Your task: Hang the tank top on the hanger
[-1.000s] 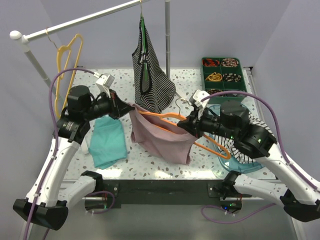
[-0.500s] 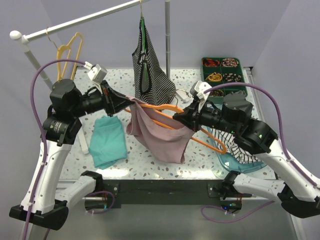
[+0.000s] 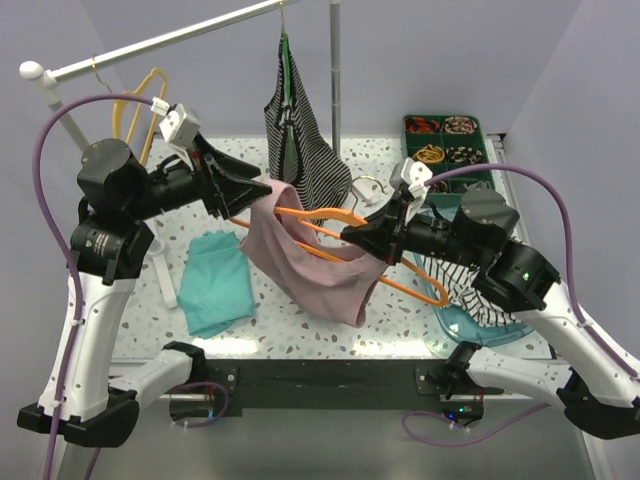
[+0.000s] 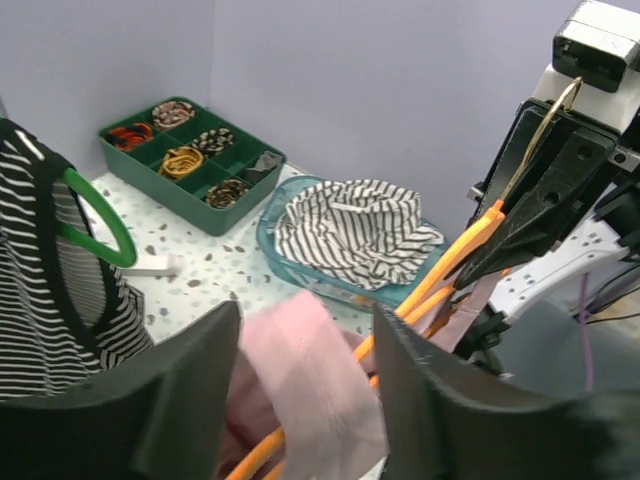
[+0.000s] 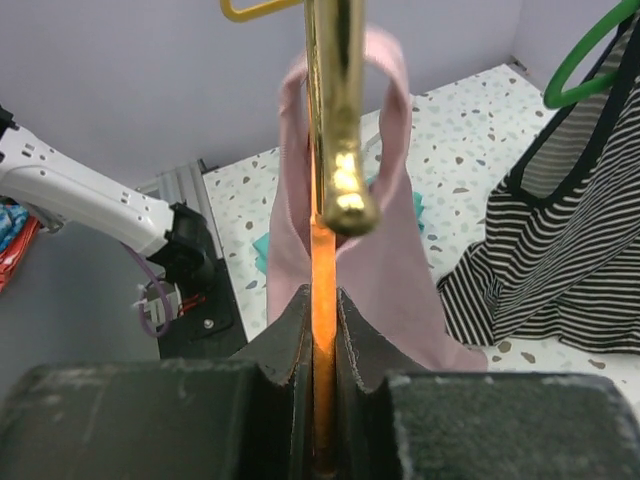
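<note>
The mauve-pink tank top [image 3: 315, 265] hangs off the orange hanger [image 3: 400, 272] above the middle of the table. My right gripper [image 3: 347, 235] is shut on the hanger [image 5: 322, 262] just below its gold hook [image 5: 335, 120], with pink cloth [image 5: 405, 270] draped on both sides. My left gripper [image 3: 262, 190] stands open at the hanger's left end. In the left wrist view a pink strap [image 4: 300, 365] lies loosely between the spread fingers [image 4: 190, 400], over the orange hanger arm [image 4: 455, 265].
A striped top on a green hanger [image 3: 300, 150] hangs from the rail [image 3: 160, 40] just behind, beside a yellow hanger [image 3: 135, 110]. Teal cloth [image 3: 218, 280] lies front left. A green tray [image 3: 445, 140] and a blue basket [image 3: 470, 322] of striped cloth sit at the right.
The left gripper, shut on the strap before, has opened. Both arms have lifted, and the hanger with the top has risen and shifted slightly left.
</note>
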`<act>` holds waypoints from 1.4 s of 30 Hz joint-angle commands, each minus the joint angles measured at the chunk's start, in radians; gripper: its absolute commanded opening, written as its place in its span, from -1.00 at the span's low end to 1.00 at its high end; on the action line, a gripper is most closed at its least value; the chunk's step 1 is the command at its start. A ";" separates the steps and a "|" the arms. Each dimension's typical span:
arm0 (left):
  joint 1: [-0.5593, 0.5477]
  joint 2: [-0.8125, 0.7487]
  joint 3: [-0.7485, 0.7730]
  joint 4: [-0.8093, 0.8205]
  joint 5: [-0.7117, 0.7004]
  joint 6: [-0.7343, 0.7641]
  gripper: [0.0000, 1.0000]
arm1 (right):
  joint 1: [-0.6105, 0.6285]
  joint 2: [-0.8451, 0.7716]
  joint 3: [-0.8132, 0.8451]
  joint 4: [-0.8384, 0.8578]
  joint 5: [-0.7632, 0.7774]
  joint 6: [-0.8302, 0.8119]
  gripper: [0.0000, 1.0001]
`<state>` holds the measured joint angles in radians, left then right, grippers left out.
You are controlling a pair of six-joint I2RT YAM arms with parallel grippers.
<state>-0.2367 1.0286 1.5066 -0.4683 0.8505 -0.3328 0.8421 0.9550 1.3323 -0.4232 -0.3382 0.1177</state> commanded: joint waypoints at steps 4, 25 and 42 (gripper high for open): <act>0.007 0.004 0.069 -0.010 -0.015 0.051 0.55 | -0.003 -0.019 0.047 0.063 -0.007 0.019 -1.00; 0.007 -0.064 0.202 0.268 0.186 0.107 0.68 | -0.003 0.071 0.212 0.067 -0.143 0.063 -1.00; -0.012 -0.016 -0.045 0.007 0.369 0.417 0.65 | -0.003 0.071 0.180 -0.081 -0.165 -0.004 -1.00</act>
<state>-0.2371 1.0344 1.4582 -0.4564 1.1584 0.0154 0.8421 1.0813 1.5196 -0.5083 -0.4908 0.1383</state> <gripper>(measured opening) 0.828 0.081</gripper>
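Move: The pink tank top, threaded on the orange hanger, has its middle about 9 cm right of the left gripper, some 4 cm back and 10 cm below. The hanger's left tip lies roughly 6 cm below the left gripper, 2 cm back and 2 cm left; the striped top hangs about 15 cm ahead and 9 cm right. From the right gripper, the pink top's middle is about 7 cm left, 1 cm ahead and 6 cm below. Open the left gripper wider to free the tank top fabric, then swing it up some 15 cm and back 12 cm, rolling its forward side up; bring it forward and down again, open over the hanger's left arm, turned slightly clockwise. Meanwhile keep the right grip on the hanger, jerk the hanger up about 14 cm, and lower it most of the way. ##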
